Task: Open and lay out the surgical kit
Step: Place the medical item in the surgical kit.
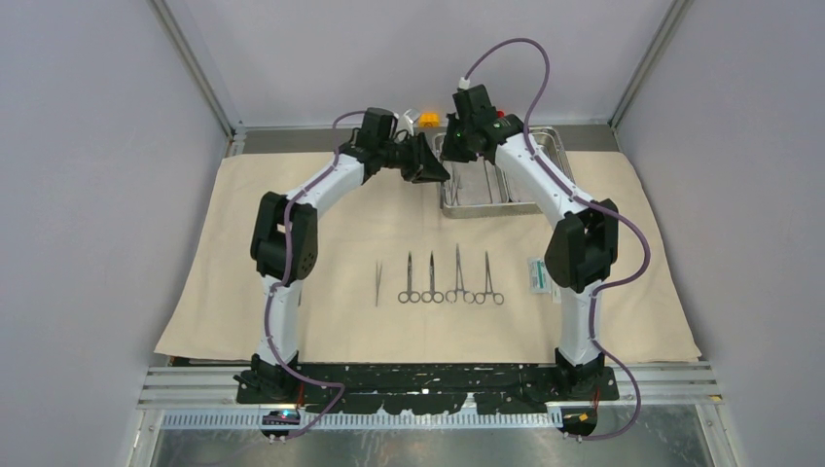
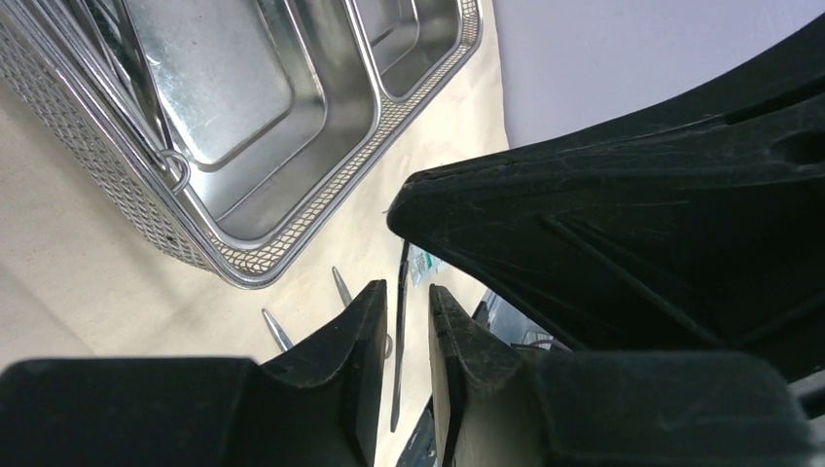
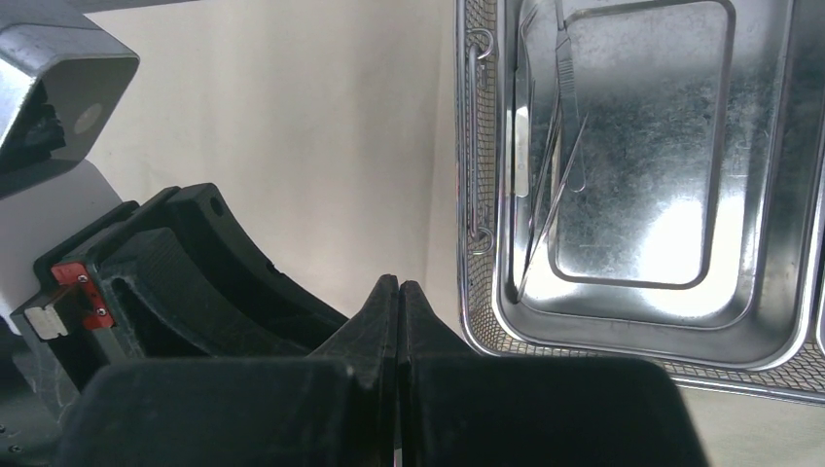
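The beige cloth (image 1: 292,233) is spread flat, with the steel tray (image 1: 467,206) at its far middle. My right gripper (image 1: 453,149) is shut and a slim straight handle (image 2: 400,331) hangs from its tip. My left gripper (image 2: 407,289) stands narrowly open round that handle, with a thin gap on each side. Both meet just left of the tray (image 2: 292,243). More slim instruments (image 3: 553,146) lie in the tray's left compartment (image 3: 486,321). Tweezers (image 1: 378,282) and several ring-handled clamps (image 1: 457,277) lie in a row on the near cloth, and a white and teal packet (image 1: 536,274) lies to their right.
A small orange block (image 1: 428,120) sits behind the tray by the back wall. Grey enclosure walls stand on the left, right and back. The right arm's elbow (image 1: 582,243) hangs over the cloth beside the packet.
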`<control>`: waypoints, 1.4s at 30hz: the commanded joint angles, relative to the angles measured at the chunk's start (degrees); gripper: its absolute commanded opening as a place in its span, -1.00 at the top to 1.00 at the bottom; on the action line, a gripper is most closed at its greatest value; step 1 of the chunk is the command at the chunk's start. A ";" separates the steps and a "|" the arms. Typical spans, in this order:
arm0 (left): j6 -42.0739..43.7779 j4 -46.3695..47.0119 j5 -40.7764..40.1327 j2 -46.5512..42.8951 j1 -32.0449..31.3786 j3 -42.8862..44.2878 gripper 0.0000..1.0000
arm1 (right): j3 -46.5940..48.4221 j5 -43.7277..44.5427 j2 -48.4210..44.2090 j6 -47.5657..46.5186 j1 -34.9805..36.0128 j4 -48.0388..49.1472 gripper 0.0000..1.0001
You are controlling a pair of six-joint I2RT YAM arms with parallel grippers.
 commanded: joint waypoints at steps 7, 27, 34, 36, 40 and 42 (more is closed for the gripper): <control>-0.08 2.89 1.62 -2.31 0.51 -1.33 0.68 | -0.31 0.58 -3.92 -0.59 0.27 2.79 0.99; 37.97 -29.15 2.63 -21.62 12.89 -19.46 1.00 | -12.53 -15.26 -11.90 -10.79 -1.24 11.41 0.14; 57.95 -46.33 -1.12 -26.00 26.54 -26.66 1.00 | -22.84 -26.64 -14.85 -15.69 -1.68 17.96 0.13; 61.13 -49.49 -2.51 -25.52 30.07 -27.40 1.00 | -24.28 -27.74 -15.03 -15.65 -1.83 18.76 0.12; 66.12 -54.36 -4.29 -23.70 36.31 -28.28 1.00 | -26.58 -27.86 -15.68 -15.27 -1.93 20.22 0.11; 67.35 -54.82 -5.93 -22.68 38.40 -29.38 1.00 | -27.46 -27.89 -16.22 -14.88 -2.04 21.11 0.11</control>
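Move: Between the left hand's barely open fingers hangs the medical item, its middle within about 1 cm of the hand point, while the right hand still grips it; from the right hand it lies some 3 cm back, 1 cm left and 1 cm lower. From the left hand, all some 17 cm below, the tray's middle is about 10 cm ahead and 17 right, the tweezers 20 back and 16 left, the laid scalpel handle 20 back and 36 left. Closing on the medical item, the left fingers take hold before the right ones open and let go. The left hand then carries it about 30 cm left, 13 cm back and 7 down towards the laid scalpel handle, tipping its fingers some 25 degrees steeper. The freed right hand draws back 7–8 cm, rising slightly before sinking, and turns counter-clockwise. ##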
